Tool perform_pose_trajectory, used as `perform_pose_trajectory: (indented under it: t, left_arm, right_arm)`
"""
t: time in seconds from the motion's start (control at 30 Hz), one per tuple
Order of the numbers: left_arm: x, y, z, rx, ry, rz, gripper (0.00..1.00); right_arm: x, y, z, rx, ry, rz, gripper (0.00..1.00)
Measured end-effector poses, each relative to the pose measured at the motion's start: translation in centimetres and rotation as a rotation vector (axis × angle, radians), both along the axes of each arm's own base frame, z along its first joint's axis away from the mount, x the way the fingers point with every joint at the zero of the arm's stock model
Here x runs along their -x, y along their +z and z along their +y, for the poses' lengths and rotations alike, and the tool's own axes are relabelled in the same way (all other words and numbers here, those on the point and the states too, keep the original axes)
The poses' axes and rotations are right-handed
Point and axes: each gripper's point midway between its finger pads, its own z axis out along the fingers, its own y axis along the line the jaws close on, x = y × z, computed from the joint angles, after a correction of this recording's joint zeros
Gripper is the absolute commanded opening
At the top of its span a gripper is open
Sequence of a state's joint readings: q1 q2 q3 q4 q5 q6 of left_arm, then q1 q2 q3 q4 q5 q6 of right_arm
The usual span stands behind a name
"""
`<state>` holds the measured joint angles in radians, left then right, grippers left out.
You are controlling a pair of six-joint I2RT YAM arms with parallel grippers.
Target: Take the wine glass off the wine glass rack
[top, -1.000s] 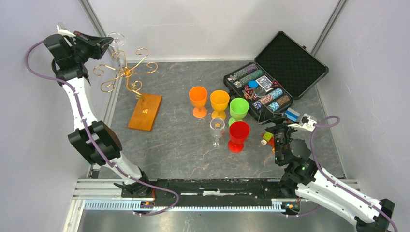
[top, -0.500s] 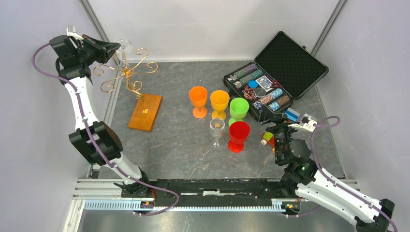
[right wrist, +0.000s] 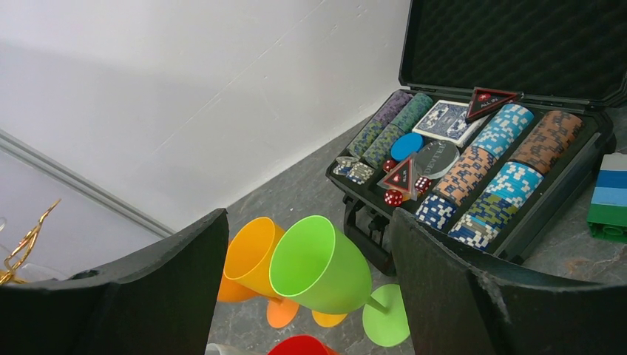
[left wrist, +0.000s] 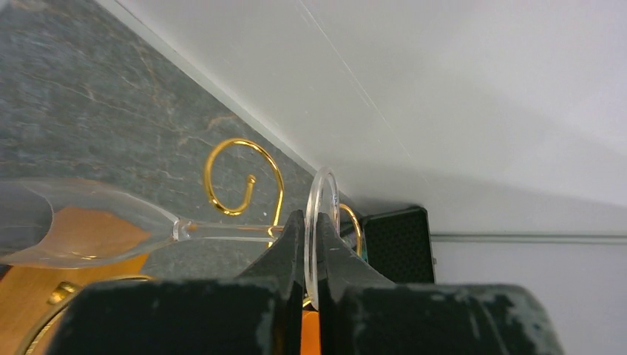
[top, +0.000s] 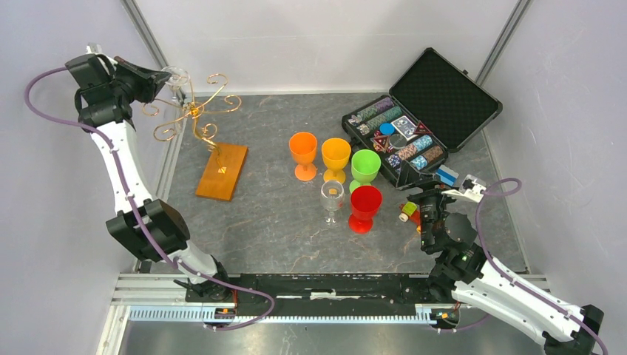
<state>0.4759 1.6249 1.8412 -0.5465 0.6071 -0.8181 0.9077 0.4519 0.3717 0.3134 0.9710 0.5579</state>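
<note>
The wine glass rack (top: 194, 111), gold wire scrolls on an orange-brown wooden base (top: 222, 170), stands at the back left. My left gripper (top: 157, 76) is high beside its top, shut on the round foot of a clear wine glass (top: 176, 74). In the left wrist view the fingers (left wrist: 292, 244) pinch the foot disc (left wrist: 323, 214). The stem (left wrist: 222, 229) runs left to the bowl (left wrist: 74, 233), close to a gold scroll (left wrist: 244, 177). I cannot tell whether stem and wire touch. My right gripper (top: 425, 205) is open and empty at the right.
Orange (top: 303, 151), yellow (top: 335, 157), green (top: 365, 167) and red (top: 364, 206) plastic goblets and another clear glass (top: 332, 197) stand mid-table. An open black case (top: 421, 111) of poker chips lies at the back right. Small coloured blocks (top: 408, 212) lie by my right gripper (right wrist: 307, 220).
My left gripper, holding the glass by its foot, swung right toward the rack's top, then came back left and a little lower. The right arm has not moved.
</note>
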Motion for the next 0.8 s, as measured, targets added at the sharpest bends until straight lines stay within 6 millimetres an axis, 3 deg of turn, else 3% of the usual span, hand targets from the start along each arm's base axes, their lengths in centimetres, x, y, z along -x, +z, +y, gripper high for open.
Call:
perform_pose_trajectory:
  t: [0.17, 0.4, 0.63, 0.8]
  left_arm:
    - [0.0, 0.5, 1.6, -0.042, 0.072, -0.004, 0.02]
    - [-0.2, 2.3, 1.9, -0.098, 0.078, -0.066, 0.02]
    - [-0.7, 4.4, 1.7, -0.162, 0.035, -0.172, 0.02]
    - [-0.9, 6.6, 0.4, -0.208, -0.033, -0.287, 0.02]
  right_arm:
    - [0.1, 0.0, -0.1, 0.0, -0.003, -0.002, 0.84]
    - [0.1, 0.0, -0.3, 0.0, -0.01, -0.001, 0.84]
    - [0.1, 0.0, -0.3, 0.0, -0.012, -0.001, 0.83]
    - [0.0, 0.0, -0.4, -0.001, -0.017, 0.0, 0.82]
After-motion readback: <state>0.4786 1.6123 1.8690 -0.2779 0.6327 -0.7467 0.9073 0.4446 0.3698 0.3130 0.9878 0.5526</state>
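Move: The clear wine glass, already pinched by its foot, hangs upside down from the left hand, its middle some 8 cm below and 2 cm ahead. The rack's hook for it is about 5 cm lower than the hand, 1 cm ahead and 1 cm right. The rack's centre lies roughly 5 cm back, 4 cm right and 8 cm down. From the right hand, the wine glass is some 22 cm ahead, 55 cm left and 4 cm higher. Still pinching the clear wine glass by its foot, the left hand edges about 2 cm to its left beside the hook, then climbs some 6.5 cm above the rack and drifts back right, its fingers tipping up by about 15 degrees and its left side rolling up some 10 degrees. ##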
